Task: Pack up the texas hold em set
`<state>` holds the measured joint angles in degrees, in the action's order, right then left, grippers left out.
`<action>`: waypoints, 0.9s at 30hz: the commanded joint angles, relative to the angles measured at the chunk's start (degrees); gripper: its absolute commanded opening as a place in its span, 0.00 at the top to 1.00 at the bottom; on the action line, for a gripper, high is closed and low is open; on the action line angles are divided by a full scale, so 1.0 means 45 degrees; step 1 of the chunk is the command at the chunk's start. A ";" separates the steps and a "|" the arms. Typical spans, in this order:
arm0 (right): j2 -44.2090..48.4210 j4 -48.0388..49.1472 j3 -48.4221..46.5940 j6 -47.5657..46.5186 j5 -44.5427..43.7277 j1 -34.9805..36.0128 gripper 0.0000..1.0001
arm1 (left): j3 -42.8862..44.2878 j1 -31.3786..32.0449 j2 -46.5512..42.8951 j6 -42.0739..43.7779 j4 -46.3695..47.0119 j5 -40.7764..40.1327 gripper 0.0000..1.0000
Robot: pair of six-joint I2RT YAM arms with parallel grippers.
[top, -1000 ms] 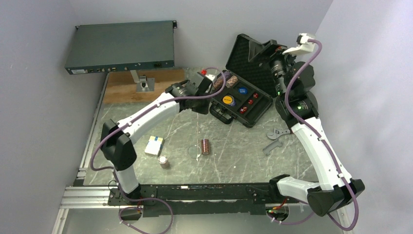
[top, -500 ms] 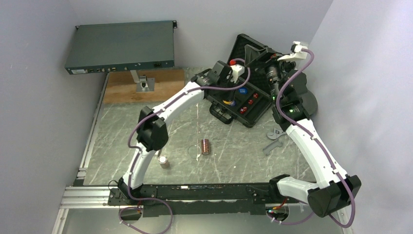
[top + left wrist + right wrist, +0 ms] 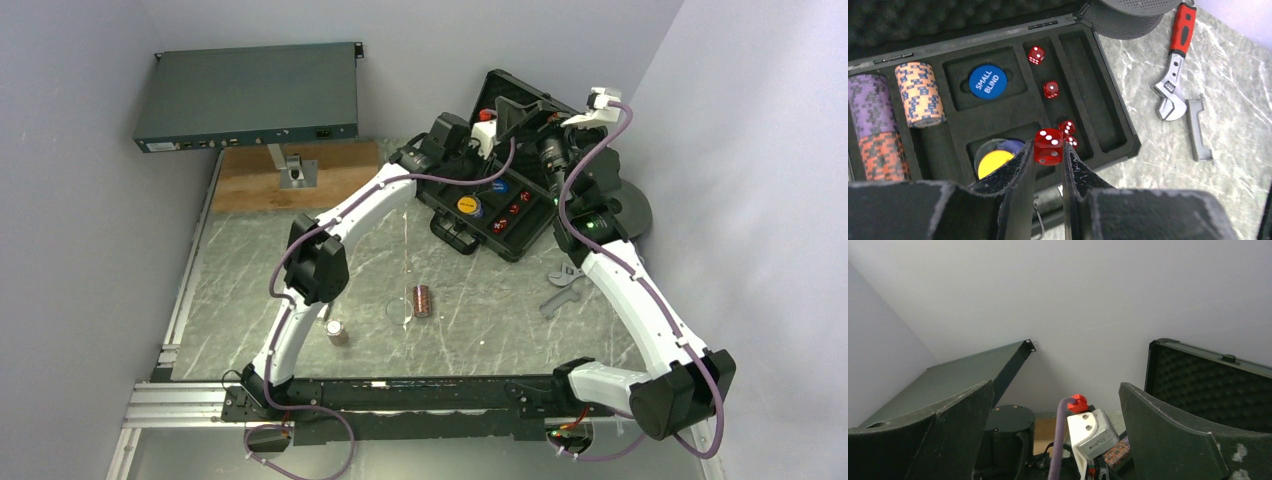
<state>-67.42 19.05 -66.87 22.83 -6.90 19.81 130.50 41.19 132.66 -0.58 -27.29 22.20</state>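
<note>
The black case [image 3: 512,236] lies open at the back right, its lid up. My left gripper [image 3: 1048,150] is shut on a red die [image 3: 1049,146] and holds it above the case [image 3: 1108,125], over the dice slot. It is hidden in the top view [image 3: 470,150]. Four dice [image 3: 1051,89] lie in that slot. The tray also holds the small blind button [image 3: 987,81], a yellow button [image 3: 995,162] and chip stacks [image 3: 919,93]. My right gripper [image 3: 1055,405] is open and empty, raised by the lid [image 3: 535,130]. Two chip stacks [image 3: 422,300] [image 3: 337,331] lie on the table.
A red-handled wrench [image 3: 1175,60] and a grey metal piece [image 3: 1198,130] lie right of the case. A round black object [image 3: 1133,10] stands behind it. A rack unit [image 3: 250,95] and a wooden board [image 3: 290,175] are at the back left. A clear disc [image 3: 398,309] lies mid-table.
My left arm has swung right, from beside the case to over its tray. My right gripper has shifted a little left near the lid.
</note>
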 commanded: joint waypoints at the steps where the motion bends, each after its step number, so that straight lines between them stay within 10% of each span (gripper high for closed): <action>1: 0.0048 0.0852 0.0087 0.0183 0.0178 0.0020 0.00 | 0.0732 0.0006 0.1083 0.0725 0.1665 0.1151 1.00; 27: 0.0081 0.1177 0.0662 0.0298 -0.0164 0.0031 0.00 | -0.1222 0.0642 0.2351 -0.1433 0.6898 -0.0018 1.00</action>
<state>-67.55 21.08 -63.96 23.59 -7.18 19.81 124.81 44.29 142.45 -5.26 -0.19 23.88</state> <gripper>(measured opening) 0.993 0.253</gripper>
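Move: The dice slot in the case lies about 10 cm to the right of the left hand, which already holds a red die, and some 14 cm below, roughly level fore and aft. The small-blind disc lies about 7 cm right and 5 cm ahead of this hand, the yellow disc 2 cm ahead, level sideways, both equally low. From the right hand the slot is roughly 39 cm below and 4 cm back, straight in line sideways. The left hand carries the pinched die right about 7 cm and down 6 cm towards the dice slot. ##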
